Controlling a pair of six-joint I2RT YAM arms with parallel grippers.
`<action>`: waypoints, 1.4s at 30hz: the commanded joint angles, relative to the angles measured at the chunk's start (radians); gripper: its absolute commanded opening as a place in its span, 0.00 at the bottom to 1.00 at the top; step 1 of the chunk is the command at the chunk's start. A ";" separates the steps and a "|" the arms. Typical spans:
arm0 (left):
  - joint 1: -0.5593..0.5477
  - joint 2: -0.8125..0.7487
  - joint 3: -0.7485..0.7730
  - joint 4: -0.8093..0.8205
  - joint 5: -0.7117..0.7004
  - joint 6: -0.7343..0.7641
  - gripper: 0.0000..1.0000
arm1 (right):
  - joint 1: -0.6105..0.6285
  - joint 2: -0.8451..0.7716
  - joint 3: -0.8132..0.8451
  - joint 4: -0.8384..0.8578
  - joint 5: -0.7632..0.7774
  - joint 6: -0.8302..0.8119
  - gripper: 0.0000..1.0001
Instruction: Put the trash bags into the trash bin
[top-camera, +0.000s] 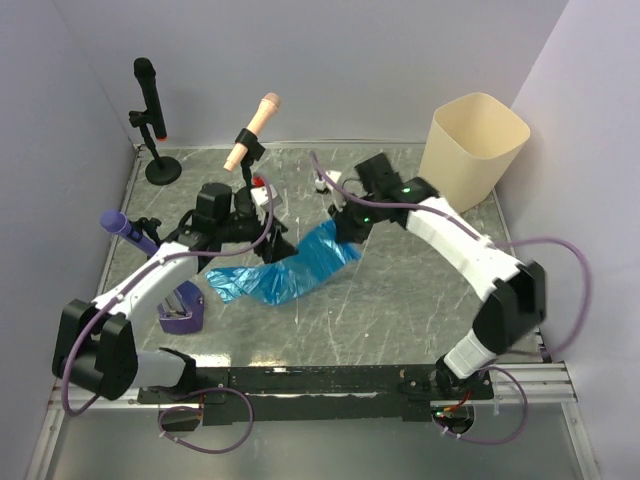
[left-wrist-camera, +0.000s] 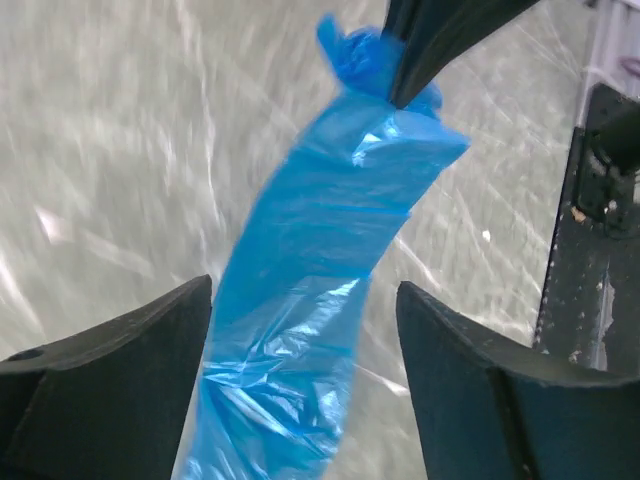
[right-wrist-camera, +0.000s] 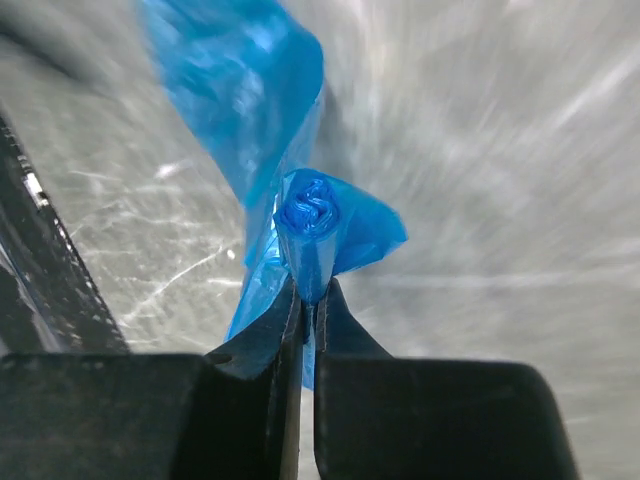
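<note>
A blue trash bag (top-camera: 290, 270) lies stretched across the middle of the metal table. Its right end is lifted, and my right gripper (top-camera: 345, 225) is shut on it. In the right wrist view the jaws (right-wrist-camera: 310, 290) pinch the bag's twisted, rolled end (right-wrist-camera: 312, 225). My left gripper (top-camera: 252, 238) is open above the bag's left part. In the left wrist view its fingers (left-wrist-camera: 305, 285) stand wide on either side of the bag (left-wrist-camera: 320, 250) without touching it. The cream-beige trash bin (top-camera: 475, 145) stands upright at the back right, apart from both grippers.
A black microphone on a stand (top-camera: 150, 110) is at the back left. A beige microphone (top-camera: 255, 125) is clipped up behind the left gripper. A purple microphone (top-camera: 125, 225) and a purple holder (top-camera: 182, 310) sit at the left. Walls close in the left, back and right sides.
</note>
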 joint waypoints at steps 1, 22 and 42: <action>-0.002 0.069 0.139 0.015 0.186 0.212 0.80 | 0.001 -0.121 0.143 -0.113 -0.140 -0.328 0.00; -0.088 0.324 0.428 0.299 0.495 0.079 0.62 | -0.006 -0.112 0.429 -0.172 0.057 -0.255 0.00; -0.047 0.412 0.650 -0.012 0.620 0.074 0.01 | -0.209 -0.026 0.516 -0.146 -0.108 0.022 0.00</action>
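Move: The trash bag hangs by its top from the right hand's shut fingers, its middle roughly 10 cm below the open left hand, 3 cm to its right and 2 cm ahead. A microphone stand is some 19 cm ahead of the left hand and 8 cm to its left, a little lower. From the right hand, the trash bin is about 22 cm ahead and 27 cm to the right, its middle slightly lower. Left hand rises and goes right, pinching the bag the right hand lifts some 15 cm, then carries forward. ##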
